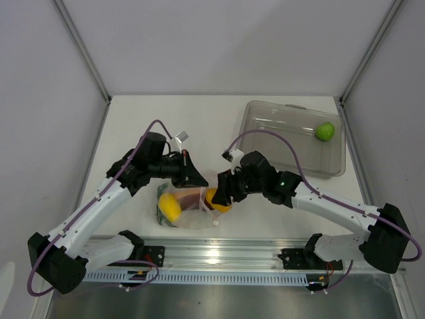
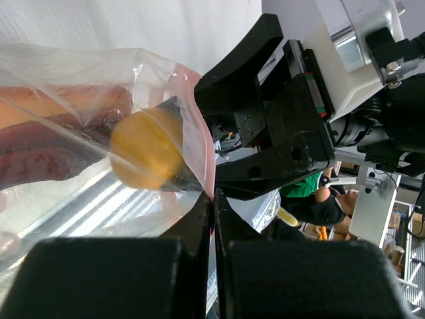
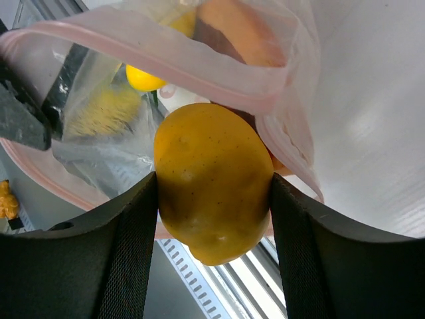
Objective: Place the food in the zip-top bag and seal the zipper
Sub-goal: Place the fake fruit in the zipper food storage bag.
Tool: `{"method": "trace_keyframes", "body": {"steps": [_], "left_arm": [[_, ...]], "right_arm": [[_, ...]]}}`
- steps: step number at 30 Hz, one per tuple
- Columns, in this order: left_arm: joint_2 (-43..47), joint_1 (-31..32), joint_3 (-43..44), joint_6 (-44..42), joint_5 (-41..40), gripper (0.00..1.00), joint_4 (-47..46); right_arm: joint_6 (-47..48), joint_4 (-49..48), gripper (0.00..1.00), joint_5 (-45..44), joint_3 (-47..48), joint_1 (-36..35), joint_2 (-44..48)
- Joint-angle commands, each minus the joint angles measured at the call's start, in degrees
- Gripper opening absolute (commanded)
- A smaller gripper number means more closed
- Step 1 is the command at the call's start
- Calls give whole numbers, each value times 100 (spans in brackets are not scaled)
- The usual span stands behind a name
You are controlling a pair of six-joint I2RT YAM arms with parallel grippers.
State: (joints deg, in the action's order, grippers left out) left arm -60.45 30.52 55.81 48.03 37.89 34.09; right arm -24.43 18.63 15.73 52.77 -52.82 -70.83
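The zip-top bag point(image 1: 189, 211) lies near the table's front edge with its mouth held open. My left gripper point(image 1: 196, 175) is shut on the pink zipper point(image 2: 207, 169) at the mouth's rim. A yellow lemon point(image 1: 170, 207) and a reddish-brown meat slice point(image 1: 192, 196) show through the plastic. My right gripper point(image 1: 222, 194) is shut on a rounded orange-yellow fruit point(image 3: 212, 179) right at the bag's mouth point(image 3: 166, 46), partly past the rim. The green lime point(image 1: 325, 131) sits in the clear tray.
A rigid clear tray point(image 1: 279, 126) stands at the back right with the lime in its far right corner. A metal rail point(image 1: 219, 259) runs along the near edge, just in front of the bag. Grey walls close in the table's left, back and right.
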Motion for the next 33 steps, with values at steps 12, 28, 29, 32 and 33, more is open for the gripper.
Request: {"method": "trace_keyframes", "body": {"steps": [12,28,29,32,33], "left_arm": [[209,33,105,110,157,1,-60],[156,33,132,40,192,0,-78],[147,33,158,40,184,1,-69],[121,33,167,22,210,1,-77],[112,33,167,22,210,1,-86]], "right_arm": [[-388,-782,62,-623,409,-264,-537],[-431,-422,89,-948,348,-291,130],[-440,-352,88,-957,339,-291,183],[-484,-141,88,-1088,286,-291,481],[-484,-88,88,-1141,260,-291,578]]}}
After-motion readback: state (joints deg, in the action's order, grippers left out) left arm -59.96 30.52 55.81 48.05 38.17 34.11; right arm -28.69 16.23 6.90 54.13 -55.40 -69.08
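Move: The right hand already holds the orange fruit at the bag's open mouth; the free spot inside the bag lies about 8 cm to its left, 2 cm back and some 8 cm lower. From the same hand, the long red roll in the bag is about 5 cm left, 1 cm ahead and 6 cm down, the yellow fruit about 13 cm left, 2 cm back and 8 cm down. From the left hand, that free spot is about 5 cm back, 4 cm left and 11 cm down. The right hand eases the orange fruit about 2.5 cm left and a little forward into the bag's mouth, sinking about 1 cm, then spreads its fingers and lets go of the fruit before lifting some 3.5 cm and drawing back slightly to the right, fingers wide open. The left hand stays in place, its shut fingers still pinching the bag's rim to hold the mouth open. ##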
